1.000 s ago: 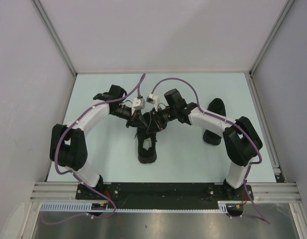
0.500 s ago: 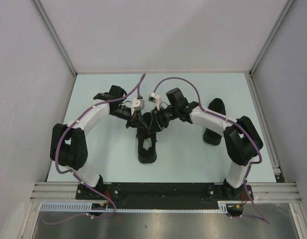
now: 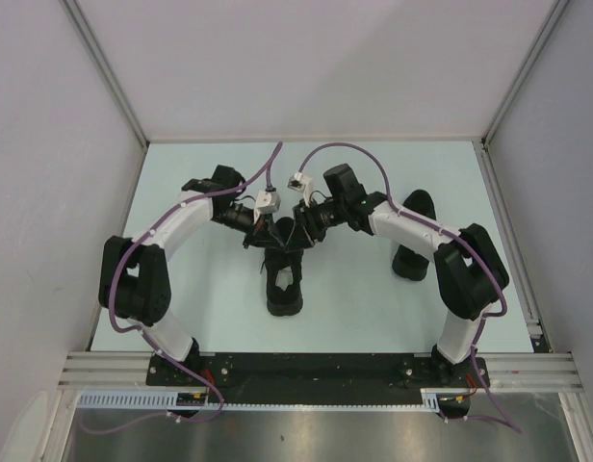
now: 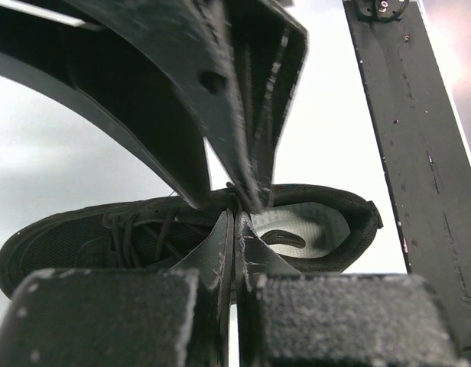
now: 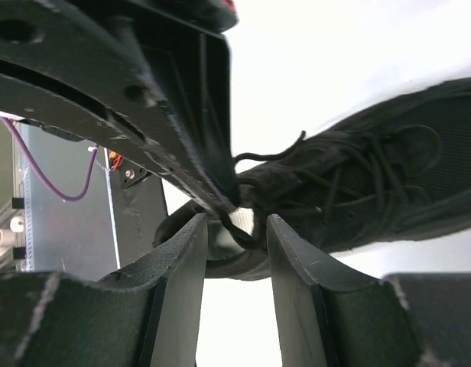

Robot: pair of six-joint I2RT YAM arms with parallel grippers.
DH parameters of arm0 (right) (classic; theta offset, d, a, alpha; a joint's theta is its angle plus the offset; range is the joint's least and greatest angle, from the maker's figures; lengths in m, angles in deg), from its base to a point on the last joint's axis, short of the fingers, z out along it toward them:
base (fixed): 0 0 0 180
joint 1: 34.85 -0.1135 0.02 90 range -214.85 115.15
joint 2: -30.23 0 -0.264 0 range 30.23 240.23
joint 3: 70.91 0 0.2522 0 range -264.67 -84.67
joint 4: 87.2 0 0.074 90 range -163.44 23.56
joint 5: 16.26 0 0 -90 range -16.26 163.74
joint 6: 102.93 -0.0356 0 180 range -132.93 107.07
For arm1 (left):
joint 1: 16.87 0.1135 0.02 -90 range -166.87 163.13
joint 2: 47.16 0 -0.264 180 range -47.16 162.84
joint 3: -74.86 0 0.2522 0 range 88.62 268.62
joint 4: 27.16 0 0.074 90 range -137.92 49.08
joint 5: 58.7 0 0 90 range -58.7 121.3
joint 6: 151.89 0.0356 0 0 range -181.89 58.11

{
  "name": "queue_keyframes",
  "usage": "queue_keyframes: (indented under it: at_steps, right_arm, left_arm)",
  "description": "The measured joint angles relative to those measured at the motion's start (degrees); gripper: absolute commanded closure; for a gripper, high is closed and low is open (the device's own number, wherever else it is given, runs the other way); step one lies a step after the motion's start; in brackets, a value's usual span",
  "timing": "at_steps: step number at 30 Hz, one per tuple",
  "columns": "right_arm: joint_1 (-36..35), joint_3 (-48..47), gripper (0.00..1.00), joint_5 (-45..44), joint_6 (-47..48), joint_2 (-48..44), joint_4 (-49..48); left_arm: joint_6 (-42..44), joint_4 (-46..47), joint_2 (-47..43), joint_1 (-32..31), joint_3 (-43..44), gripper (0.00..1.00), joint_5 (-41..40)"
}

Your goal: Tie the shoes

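A black low-top shoe (image 3: 284,286) lies mid-table with its heel toward the arm bases; its laces and pale grey insole (image 4: 312,225) show in the left wrist view. Both grippers meet over its tongue. My left gripper (image 4: 237,212) is shut, pinching a black lace (image 5: 245,235) at its tips. That lace sags as a loop between the fingers of my right gripper (image 5: 237,222), which stands open and grips nothing. From above, the left gripper (image 3: 275,234) and right gripper (image 3: 298,231) almost touch.
A second black shoe (image 3: 415,206) lies at the right, partly hidden behind the right arm. Purple cables (image 3: 349,152) arch over both wrists. The black base rail (image 3: 316,371) runs along the near edge, and enclosure walls stand on three sides.
My right gripper has opened off the lace and shifted slightly toward the far side. The left gripper stays shut in the same place, and the shoe has not moved.
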Motion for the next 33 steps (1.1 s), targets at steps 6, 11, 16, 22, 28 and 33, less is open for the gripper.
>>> queue_keyframes:
  at_steps: [6, 11, 16, 22, 28, 33]
  right_arm:
    - [-0.63, -0.04, 0.78, 0.37, 0.50, 0.00, -0.17]
    - [-0.76, -0.07, 1.00, 0.96, 1.09, 0.00, -0.20]
    - [-0.92, -0.04, 1.00, 1.01, 1.44, 0.02, 0.26]
    - [-0.76, -0.04, 1.00, -0.11, 1.53, 0.02, 0.26]
    - [-0.70, -0.04, 1.00, -0.13, 1.38, 0.02, 0.22]
    - [-0.74, -0.07, 1.00, -0.11, 1.38, 0.02, 0.22]
  left_arm:
    - [0.50, -0.63, 0.46, 0.00, 0.90, 1.00, 0.11]
    - [1.90, -1.07, 0.63, 0.11, 1.11, 0.93, -0.09]
    - [3.32, -1.88, 0.74, 0.26, 1.14, 0.77, -0.09]
    - [1.75, -1.46, 0.74, 2.36, 0.98, 0.71, 0.09]
    - [-3.10, 3.39, 0.66, 2.97, -1.03, 0.71, 0.13]
    - [-6.82, 7.15, 0.63, 2.80, -1.86, 0.72, 0.26]
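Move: The lace loop over the shoe is pinched in the left fingertips, practically at that hand's own point, and also lies between the right hand's still-open fingertips, within about a centimetre of its point. The middle of the shoe is about 9 cm below both hands, some 1 cm ahead and level with them sideways. The shoe opening is roughly 7 cm back of both, straight behind and about 8 cm lower. The lace loop is handed over: the right fingers shut fully and pinch it, that hand staying within a centimetre of its place and keeping its hold. Only then do the left fingers open by about a quarter and let go, and the left hand eases some 2 cm forward and 1 cm left, away from the right fingertips, sinking slightly at the end and turning about 5 degrees counter-clockwise. ##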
